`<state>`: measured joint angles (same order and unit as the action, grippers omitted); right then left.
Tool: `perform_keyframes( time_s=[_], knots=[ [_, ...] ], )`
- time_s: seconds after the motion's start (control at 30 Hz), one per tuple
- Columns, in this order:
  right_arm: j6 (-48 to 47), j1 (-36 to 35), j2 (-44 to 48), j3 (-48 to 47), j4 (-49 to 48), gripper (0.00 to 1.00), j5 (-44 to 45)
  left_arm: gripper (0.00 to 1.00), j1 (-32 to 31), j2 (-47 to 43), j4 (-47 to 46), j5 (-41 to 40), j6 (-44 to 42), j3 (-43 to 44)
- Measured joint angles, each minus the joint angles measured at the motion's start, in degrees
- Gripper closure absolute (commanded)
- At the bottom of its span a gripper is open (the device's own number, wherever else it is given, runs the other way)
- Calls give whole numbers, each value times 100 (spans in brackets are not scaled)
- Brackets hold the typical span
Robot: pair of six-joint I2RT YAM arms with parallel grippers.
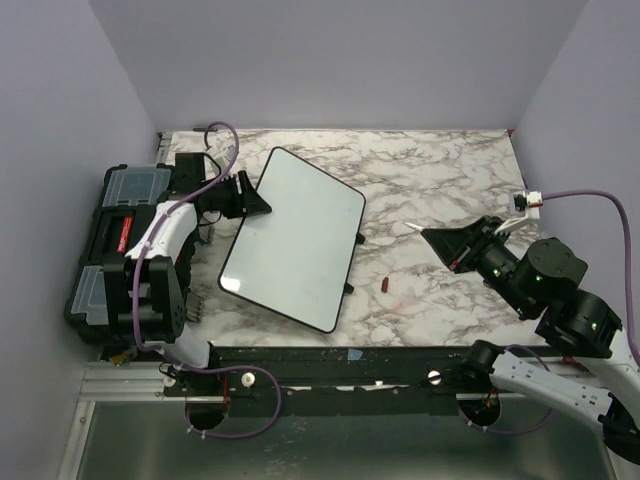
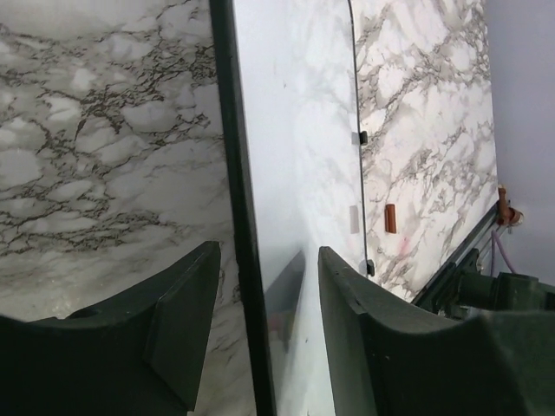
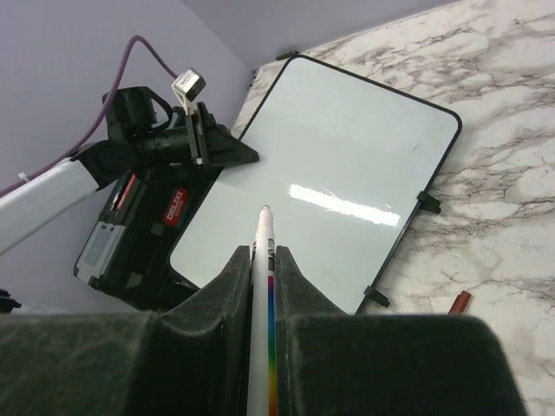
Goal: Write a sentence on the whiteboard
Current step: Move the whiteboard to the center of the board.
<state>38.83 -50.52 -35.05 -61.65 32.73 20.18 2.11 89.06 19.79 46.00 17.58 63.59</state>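
The whiteboard (image 1: 295,235) lies tilted on the marble table, its white face blank; no sentence shows on it. My left gripper (image 1: 258,200) is at its left edge. In the left wrist view the left gripper (image 2: 267,251) straddles the black frame of the whiteboard (image 2: 295,130), one finger (image 2: 186,312) outside the edge and the other over the white face, with gaps on both sides. To the right of the board, my right gripper (image 1: 425,232) hovers, shut on a white marker (image 3: 263,234) with a rainbow stripe. The marker's tip points at the whiteboard (image 3: 329,165) from between the right gripper (image 3: 262,253) fingers.
A black toolbox (image 1: 110,240) with clear-lidded compartments stands against the left wall beside the board. A small red cap (image 1: 384,285) lies on the marble just right of the board's lower corner. Purple walls close in the left, back and right sides.
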Motion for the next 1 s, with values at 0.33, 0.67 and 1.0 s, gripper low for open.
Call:
perform_keyframes(
  time_s=[0.33, 0.67, 1.0],
  knots=[
    [-42, 0, 26, 7, 15, 99, 11, 51, -667, 492, 483, -39, -446, 782],
    [-103, 0, 72, 15, 66, 99, 109, 52, -1290, 1049, 756, -44, -702, 1423],
    [-149, 0, 72, 24, 127, 99, 144, 38, -1875, 1558, 1025, -48, -778, 2092]
  ],
)
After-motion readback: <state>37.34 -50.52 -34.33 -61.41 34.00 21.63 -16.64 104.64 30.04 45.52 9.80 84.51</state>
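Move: The whiteboard lies askew just under the left fingertips, its left edge between the open fingers; its middle is about 8 cm to their right, 7 cm back and 2 cm below. From that hand, the red marker cap is some 29 cm right and 17 cm back, and the farther-out black clip on the board's right edge about 23 cm right and 7 cm back. From the right hand, the board's middle is roughly 27 cm left, 12 cm ahead and 22 cm below. Sweep the left gripper about 13 cm to the right at nearly constant height, turning it clockwise some 20 degrees, with the fingers kept half open. Straddle the whiteboard's left edge, one finger outside it and the other over the white face, and push the upper part of the board across the table with the outer finger. ##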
